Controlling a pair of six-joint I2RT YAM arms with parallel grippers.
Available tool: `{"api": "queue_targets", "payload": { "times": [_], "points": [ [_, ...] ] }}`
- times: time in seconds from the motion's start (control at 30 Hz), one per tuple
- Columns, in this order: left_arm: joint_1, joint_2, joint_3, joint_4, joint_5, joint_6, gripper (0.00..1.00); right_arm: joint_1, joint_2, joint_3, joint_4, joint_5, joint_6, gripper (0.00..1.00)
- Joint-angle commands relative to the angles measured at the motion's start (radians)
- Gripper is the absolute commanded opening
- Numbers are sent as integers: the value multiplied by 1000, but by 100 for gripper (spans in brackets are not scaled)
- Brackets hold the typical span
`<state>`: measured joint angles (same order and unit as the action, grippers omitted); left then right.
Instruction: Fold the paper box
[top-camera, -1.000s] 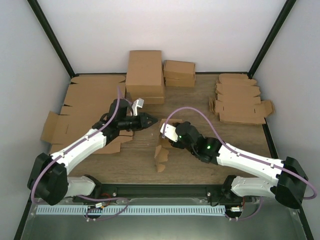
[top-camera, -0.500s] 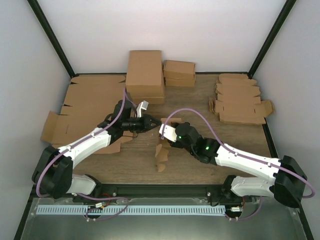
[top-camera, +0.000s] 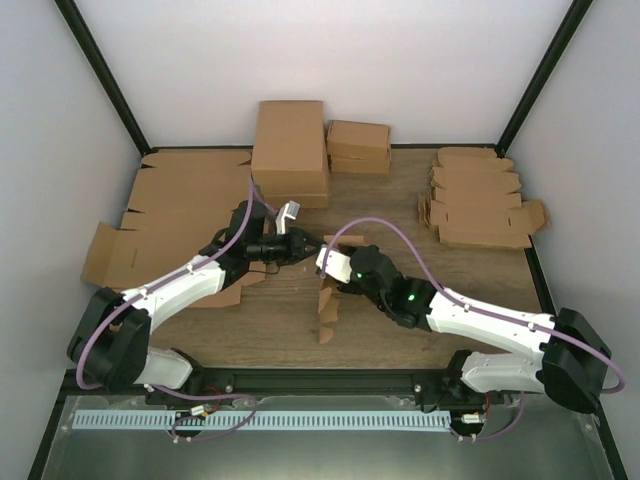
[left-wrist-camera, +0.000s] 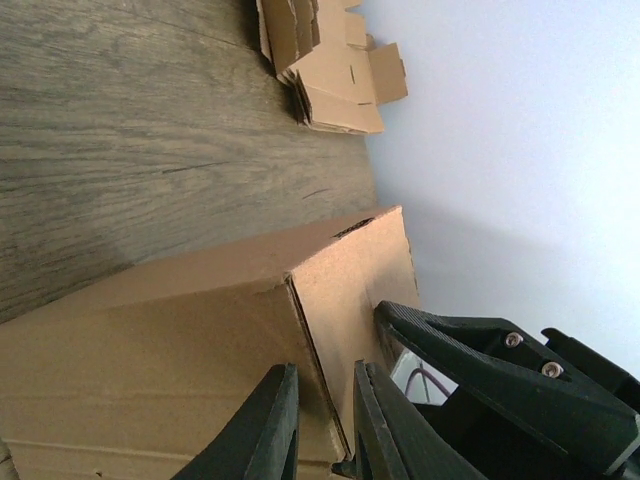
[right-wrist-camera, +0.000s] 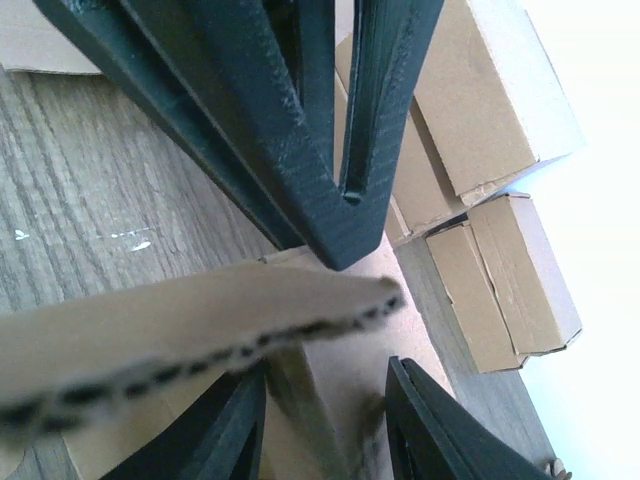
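The paper box (top-camera: 327, 300), a small brown die-cut piece, stands partly folded at the table's middle, its upper flap (top-camera: 342, 240) between both grippers. My left gripper (top-camera: 303, 245) reaches in from the left. In the left wrist view it (left-wrist-camera: 325, 368) is slightly open at a folded corner of the paper box (left-wrist-camera: 200, 330), with the crease running between its fingers. My right gripper (top-camera: 328, 262) comes in from the right, open. In the right wrist view its jaws (right-wrist-camera: 327, 368) stand apart around a panel of the box (right-wrist-camera: 345, 330). A flap edge (right-wrist-camera: 200, 330) crosses in front, and the left gripper's fingers (right-wrist-camera: 300, 130) are just above.
Big folded boxes (top-camera: 290, 150) and smaller ones (top-camera: 358, 146) stand at the back. A pile of flat die-cut pieces (top-camera: 480, 200) lies at the back right. Large flat cardboard sheets (top-camera: 170, 210) cover the left side under the left arm.
The left gripper has moved right, up to the box's upper flap and the right gripper. The right jaws have narrowed a little. The box has shifted slightly.
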<state>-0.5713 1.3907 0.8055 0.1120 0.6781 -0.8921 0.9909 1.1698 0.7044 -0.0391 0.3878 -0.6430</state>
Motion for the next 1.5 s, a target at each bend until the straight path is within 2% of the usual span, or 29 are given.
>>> {"api": "queue_targets", "payload": {
  "times": [0.0,0.27,0.33,0.4,0.47,0.6,0.8,0.9,1.1,1.2,1.4,1.47],
  "points": [
    [-12,9,-5,61,29,-12,18,8,26,-8,38,-7,-12,33],
    [-10,-10,15,24,28,5,20,9,47,-6,80,30,-9,10],
    [-10,-55,62,-76,2,45,26,9,45,5,65,28,7,5],
    [-7,-99,131,-197,-56,104,37,9,45,28,34,29,42,1],
    [-1,-141,201,-299,-93,151,49,9,48,64,-22,22,90,1],
    [27,-223,311,-461,-141,226,61,9,30,141,-141,-6,217,1],
    [110,-326,473,-700,-183,335,65,-54,14,303,-406,-124,551,1],
    [147,-356,510,-786,-192,377,66,-103,5,315,-496,-218,711,1],
    [152,-423,396,-802,-157,416,75,-150,-12,172,-481,-435,940,1],
    [151,-464,316,-796,-128,479,80,-158,24,120,-481,-470,1012,1],
    [143,-578,94,-698,-61,555,84,-236,63,24,-419,-563,1029,1],
    [102,-607,49,-655,-67,561,85,-259,77,11,-403,-581,1015,1]
  ]
}}
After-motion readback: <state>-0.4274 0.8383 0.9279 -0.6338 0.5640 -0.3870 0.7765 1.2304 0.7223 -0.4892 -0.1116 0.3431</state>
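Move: The paper box stands on edge under both hands, its middle some 6 cm below each: about 3 cm back and 2 cm right of the left hand, 1 cm back and 1 cm left of the right. The tall box stands about 19 cm ahead and 9 cm left of the right hand; the small box lies 22 cm ahead and 5 cm right of it. The flat sheets lie roughly 27 cm left and 3 cm ahead of the left hand. Closing its fingers on the cardboard edge between them, the right hand takes the paper box alone while the left opens wide and comes free, springing up some 20 cm, then sinking again, ending about 11 cm to the left and drawn back. After a small lift the right hand swings the box down and back, about 10 cm below its start, tipping and turning clockwise, still pinching. ##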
